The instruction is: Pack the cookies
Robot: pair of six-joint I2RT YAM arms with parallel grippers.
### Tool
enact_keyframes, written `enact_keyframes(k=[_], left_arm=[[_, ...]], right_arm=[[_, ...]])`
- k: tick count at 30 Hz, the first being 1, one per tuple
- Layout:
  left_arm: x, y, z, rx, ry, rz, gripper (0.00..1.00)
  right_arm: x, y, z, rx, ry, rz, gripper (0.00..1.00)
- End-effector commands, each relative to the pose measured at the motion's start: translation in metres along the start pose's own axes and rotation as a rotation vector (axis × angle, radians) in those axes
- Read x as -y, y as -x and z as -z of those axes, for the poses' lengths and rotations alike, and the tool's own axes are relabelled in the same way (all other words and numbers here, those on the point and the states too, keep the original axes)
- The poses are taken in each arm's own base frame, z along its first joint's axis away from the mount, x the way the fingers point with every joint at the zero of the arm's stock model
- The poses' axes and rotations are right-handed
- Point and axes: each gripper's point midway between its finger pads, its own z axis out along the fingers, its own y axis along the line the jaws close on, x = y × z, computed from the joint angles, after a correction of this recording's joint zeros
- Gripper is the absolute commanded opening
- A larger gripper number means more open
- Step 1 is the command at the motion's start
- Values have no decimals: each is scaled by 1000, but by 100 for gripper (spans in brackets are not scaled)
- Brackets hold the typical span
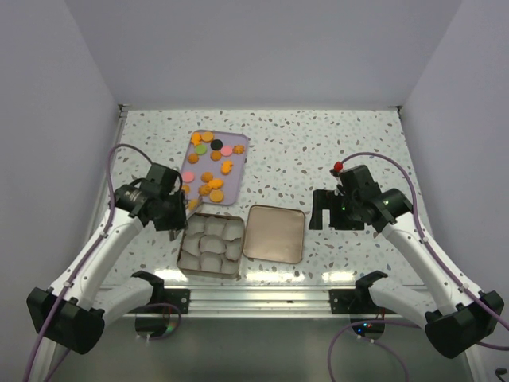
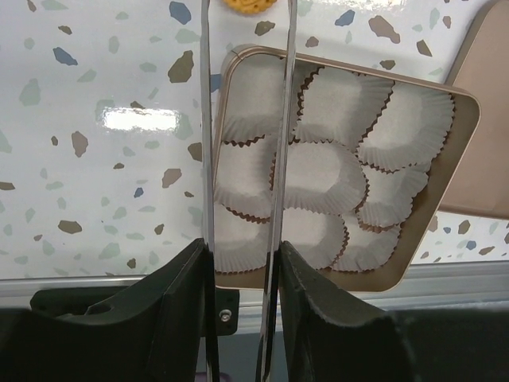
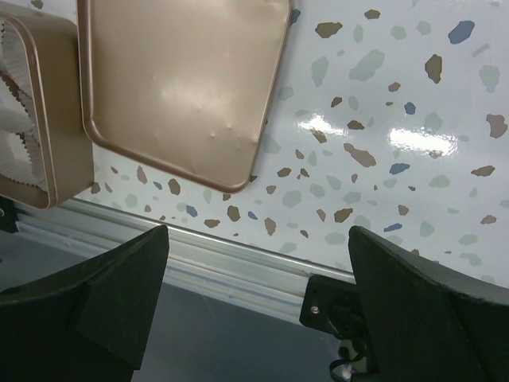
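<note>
The cookies (image 1: 211,167), mostly orange with a few pink, green and one black, lie scattered on the lilac tray (image 1: 238,142). My left gripper (image 1: 176,213) (image 2: 242,247) is shut on a pair of metal tongs (image 2: 208,143), whose two blades run forward over the far left corner of the tin. One orange cookie (image 2: 246,4) shows between the blades at the top edge of the left wrist view. The tong tips are cut off there, so I cannot tell whether they hold it. My right gripper (image 1: 320,211) (image 3: 258,239) hangs open over bare table, with nothing in it.
A gold tin (image 1: 184,253) (image 2: 445,191) holding several white paper cups (image 2: 322,175) sits near the front edge. Its flat lid (image 1: 274,233) (image 3: 183,79) lies right beside it. The table's metal front rail (image 3: 238,255) runs just under the right gripper.
</note>
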Motion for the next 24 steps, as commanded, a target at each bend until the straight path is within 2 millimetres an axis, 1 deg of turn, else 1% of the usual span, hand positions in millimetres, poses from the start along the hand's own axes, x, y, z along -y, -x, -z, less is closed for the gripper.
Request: enact_keyframes(k=[1, 2, 4, 7, 8, 10, 11, 12, 15, 17, 19, 22, 24], left_arm=[[6, 14, -6, 48, -17, -17, 40], [6, 16, -4, 56, -15, -16, 38], [7, 21, -1, 67, -14, -17, 38], [9, 31, 10, 94, -11, -23, 38], [11, 37, 17, 109, -16, -27, 38], [12, 44, 26, 132, -17, -30, 38], [12, 45, 32, 142, -20, -28, 38], [14, 51, 40, 164, -31, -26, 38], [16, 54, 57, 194, -51, -24, 37], [15, 51, 67, 205, -62, -22, 37], [14, 46, 73, 207, -78, -21, 37], [14, 32, 88, 231, -133, -26, 37], [19, 19, 90, 213, -190, -40, 36]], right_arm=[[-1, 8, 4, 34, 1, 31, 99], [-3, 9, 4, 38, 3, 33, 99], [-4, 10, 4, 35, 5, 36, 99], [-6, 12, 4, 34, 10, 41, 99], [-7, 12, 4, 34, 13, 41, 99], [-9, 13, 3, 32, 17, 41, 99], [-10, 12, 3, 30, 21, 42, 99], [-11, 12, 3, 28, 25, 42, 99], [-13, 11, 1, 24, 37, 38, 99], [-14, 8, 0, 15, 44, 33, 99], [-16, 8, -1, 14, 54, 28, 99], [-15, 5, -2, 11, 56, 25, 99], [-14, 3, -2, 10, 55, 25, 99]])
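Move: The orange cookie, already between the tips of the tongs in the left hand, lies about 16 cm ahead of that hand, 3 cm to its right and some 13 cm below. The box of paper cups has its middle about 4 cm ahead, 8 right and 12 below the hand; the purple tray's middle is roughly 28 ahead, 10 right and 13 below. From the right hand the cookie lies about 42 cm left, 16 ahead and 15 below. The orange cookie, still pinched between the tong tips, comes up off the table as the left hand rises about 8 cm after a brief hold. On the way up the hand swings some 3 cm forward and then back again, tilting about 15 degrees so that the tongs point farther outward; the gripper keeps its squeeze on the tongs. ##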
